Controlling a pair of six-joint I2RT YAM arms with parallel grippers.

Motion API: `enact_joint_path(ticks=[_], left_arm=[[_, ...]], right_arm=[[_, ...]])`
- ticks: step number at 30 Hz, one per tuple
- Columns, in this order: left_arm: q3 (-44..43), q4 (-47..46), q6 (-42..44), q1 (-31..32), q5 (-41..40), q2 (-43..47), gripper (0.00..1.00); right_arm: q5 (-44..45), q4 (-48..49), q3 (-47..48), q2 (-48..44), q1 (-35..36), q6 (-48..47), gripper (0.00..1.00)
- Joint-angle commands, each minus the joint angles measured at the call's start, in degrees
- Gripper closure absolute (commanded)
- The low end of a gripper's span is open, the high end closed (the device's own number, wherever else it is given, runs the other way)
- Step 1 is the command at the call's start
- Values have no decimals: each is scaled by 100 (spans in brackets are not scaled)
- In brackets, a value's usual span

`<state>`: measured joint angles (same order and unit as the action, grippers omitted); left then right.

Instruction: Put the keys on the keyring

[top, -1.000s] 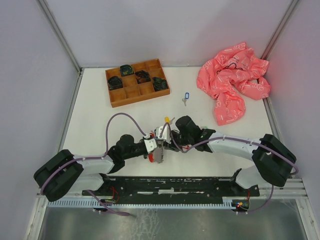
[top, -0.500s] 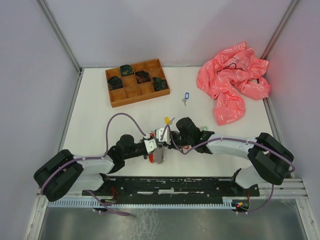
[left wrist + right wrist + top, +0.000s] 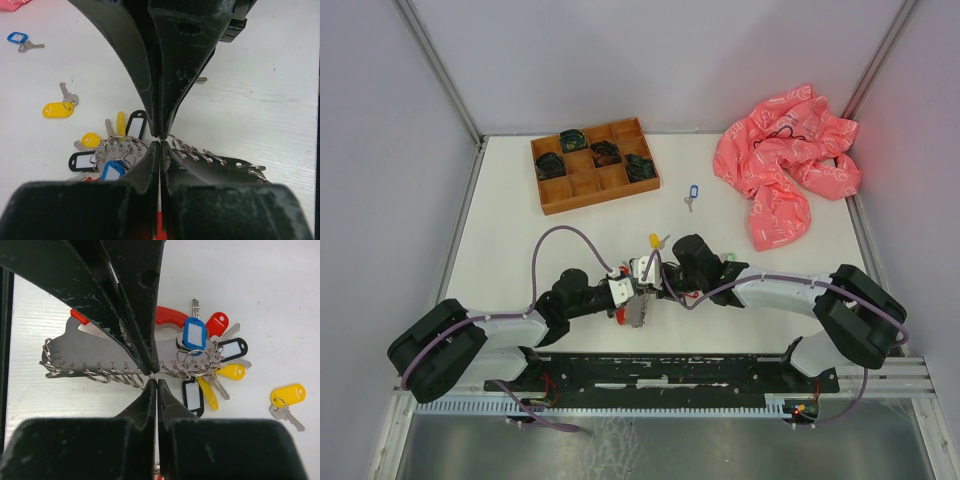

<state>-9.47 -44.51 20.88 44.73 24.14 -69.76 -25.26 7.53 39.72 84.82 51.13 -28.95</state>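
The keyring is a grey numbered plate edged with small rings, with a red handle. Several tagged keys hang bunched at one end, also visible in the left wrist view. My right gripper is shut, its tips pinching a small ring on the plate's edge. My left gripper is shut tight at the same edge of the plate, with a red sliver showing deep between its fingers. Both meet over the plate near the front of the table. A loose yellow-tagged key and a blue-tagged key lie farther back.
A wooden compartment tray holding dark bundles stands at the back left. A crumpled pink bag lies at the back right. A green tag peeks out beside the right arm. Walls close in the table on three sides.
My right gripper has closed from partly open onto a small ring. The right arm shifted slightly. The left gripper has stayed shut and still.
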Motion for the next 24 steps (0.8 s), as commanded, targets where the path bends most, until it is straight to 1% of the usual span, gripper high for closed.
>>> enact_joint_path(ticks=[1, 9, 16, 24], left_arm=[[-229, -231, 55, 20, 46, -85, 94], [-254, -233, -59, 24, -184, -182, 83], [-267, -242, -135, 22, -327, -264, 78], [-292, -357, -199, 18, -281, -368, 77]], right_arm=[[-91, 254, 6, -101, 10, -154, 99], [-6, 331, -96, -240, 6, -155, 99], [12, 349, -121, -298, 2, -140, 99], [-95, 433, -132, -299, 2, -55, 99]])
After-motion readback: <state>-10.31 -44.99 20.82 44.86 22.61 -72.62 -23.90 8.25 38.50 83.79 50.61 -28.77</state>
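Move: Both closed grippers meet at one small ring on the edge of the metal keyring plate, right at the left hand's tips and the right hand's. From either hand, the plate's red handle lies about 5 cm left, 2 cm back and slightly lower; the cluster of hung keys is some 4 cm ahead and 2 cm left, also slightly lower. The loose yellow-tagged key lies about 9 cm ahead, 2 cm right, roughly 6 cm below. Left fingers open about a fifth, releasing the small ring and sinking about 1 cm; right keeps its pinch. ##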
